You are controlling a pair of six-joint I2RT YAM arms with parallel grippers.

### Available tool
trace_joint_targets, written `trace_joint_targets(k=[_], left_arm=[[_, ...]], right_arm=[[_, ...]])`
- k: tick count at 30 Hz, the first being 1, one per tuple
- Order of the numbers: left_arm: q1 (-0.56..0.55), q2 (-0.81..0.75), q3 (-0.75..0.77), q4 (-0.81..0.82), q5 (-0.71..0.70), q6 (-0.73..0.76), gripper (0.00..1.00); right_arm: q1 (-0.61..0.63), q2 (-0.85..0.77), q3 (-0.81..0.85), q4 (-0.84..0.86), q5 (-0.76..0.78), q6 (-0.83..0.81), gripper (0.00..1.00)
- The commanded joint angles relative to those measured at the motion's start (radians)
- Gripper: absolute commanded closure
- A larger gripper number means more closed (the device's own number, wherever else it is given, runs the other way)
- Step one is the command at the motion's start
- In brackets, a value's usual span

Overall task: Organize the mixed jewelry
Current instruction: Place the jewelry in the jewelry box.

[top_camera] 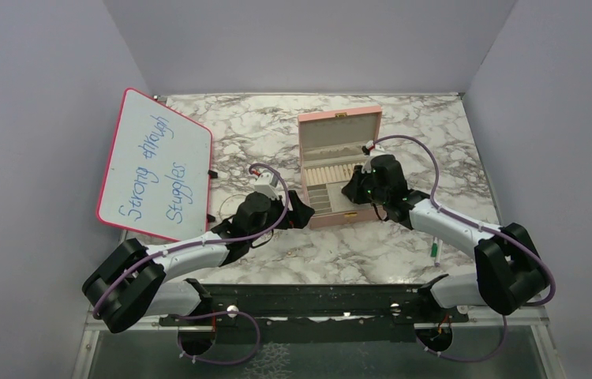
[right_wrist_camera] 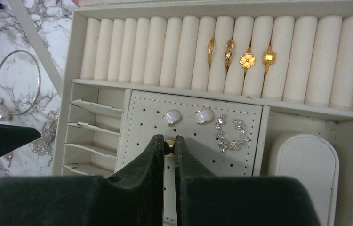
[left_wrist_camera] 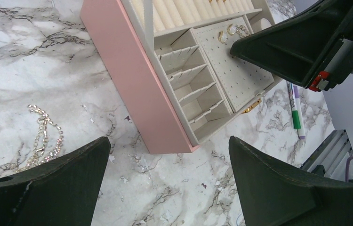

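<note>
The pink box (top_camera: 320, 223) stands open mid-table with a cream lining (right_wrist_camera: 306, 160). Several gold rings (right_wrist_camera: 247, 59) sit in its ring rolls. Two white earrings (right_wrist_camera: 172, 117) and crystal earrings (right_wrist_camera: 231, 132) lie on the perforated panel. My right gripper (right_wrist_camera: 169, 143) hangs over that panel, shut on a tiny gold earring (right_wrist_camera: 170, 142). My left gripper (left_wrist_camera: 169, 141) is open and holds nothing, low over the marble beside the box's left wall (left_wrist_camera: 132, 80). A pale chain (left_wrist_camera: 43, 136) lies on the table left of the box, and a thin silver hoop (right_wrist_camera: 17, 82) with pearl ends lies beyond it.
A pink-framed whiteboard (top_camera: 155, 166) leans at the left. A green-and-white marker pen (left_wrist_camera: 296, 108) lies on the marble right of the box, near the right arm (top_camera: 451, 225). Grey walls close in the table on three sides.
</note>
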Motion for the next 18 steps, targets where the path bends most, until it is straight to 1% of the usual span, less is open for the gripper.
trace_joint_targets(k=[1, 6, 8, 12, 16, 18], left_arm=[[0.001, -0.027, -0.005, 0.011, -0.02, 0.005, 0.04], [0.001, -0.039, -0.006, 0.011, -0.025, 0.003, 0.04], [0.001, -0.047, -0.004, 0.011, -0.026, 0.003, 0.04], [0.001, -0.059, -0.003, 0.011, -0.026, -0.001, 0.04], [0.003, -0.083, 0.001, -0.009, -0.025, -0.008, 0.04], [0.006, -0.108, 0.006, -0.044, -0.026, -0.014, 0.02]], right_arm=[[0.012, 0.018, 0.009, 0.008, 0.007, -0.011, 0.87], [0.014, -0.002, 0.019, -0.016, 0.005, -0.008, 0.67], [0.014, -0.02, 0.031, -0.027, 0.006, -0.002, 0.62], [0.014, -0.045, 0.057, -0.041, 0.017, 0.01, 0.57], [0.014, -0.059, 0.09, -0.064, 0.036, 0.026, 0.56], [0.014, -0.083, 0.102, -0.096, 0.024, 0.037, 0.56]])
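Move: The right gripper still pinches the gold earring at its fingertips, right at the jewelry box's flat pad. From it, one white earring sits about 2 cm ahead, the second 2 cm ahead and 2 cm right, and the sparkly earrings 1 cm ahead and 4 cm right. The gold rings on the rolls are some 6 cm ahead and 4 cm right. From the left gripper, the gold earring lies roughly 10 cm right, 3 cm ahead and 4 cm lower. Open the right fingers to a bit under half to let go of the gold earring on the pad, staying over its spot while they part, then lift straight up about 2 cm, quickening, clear of the box's pad. Meanwhile raise the left gripper, empty and still wide open beside the box, by some 1.5 cm. ##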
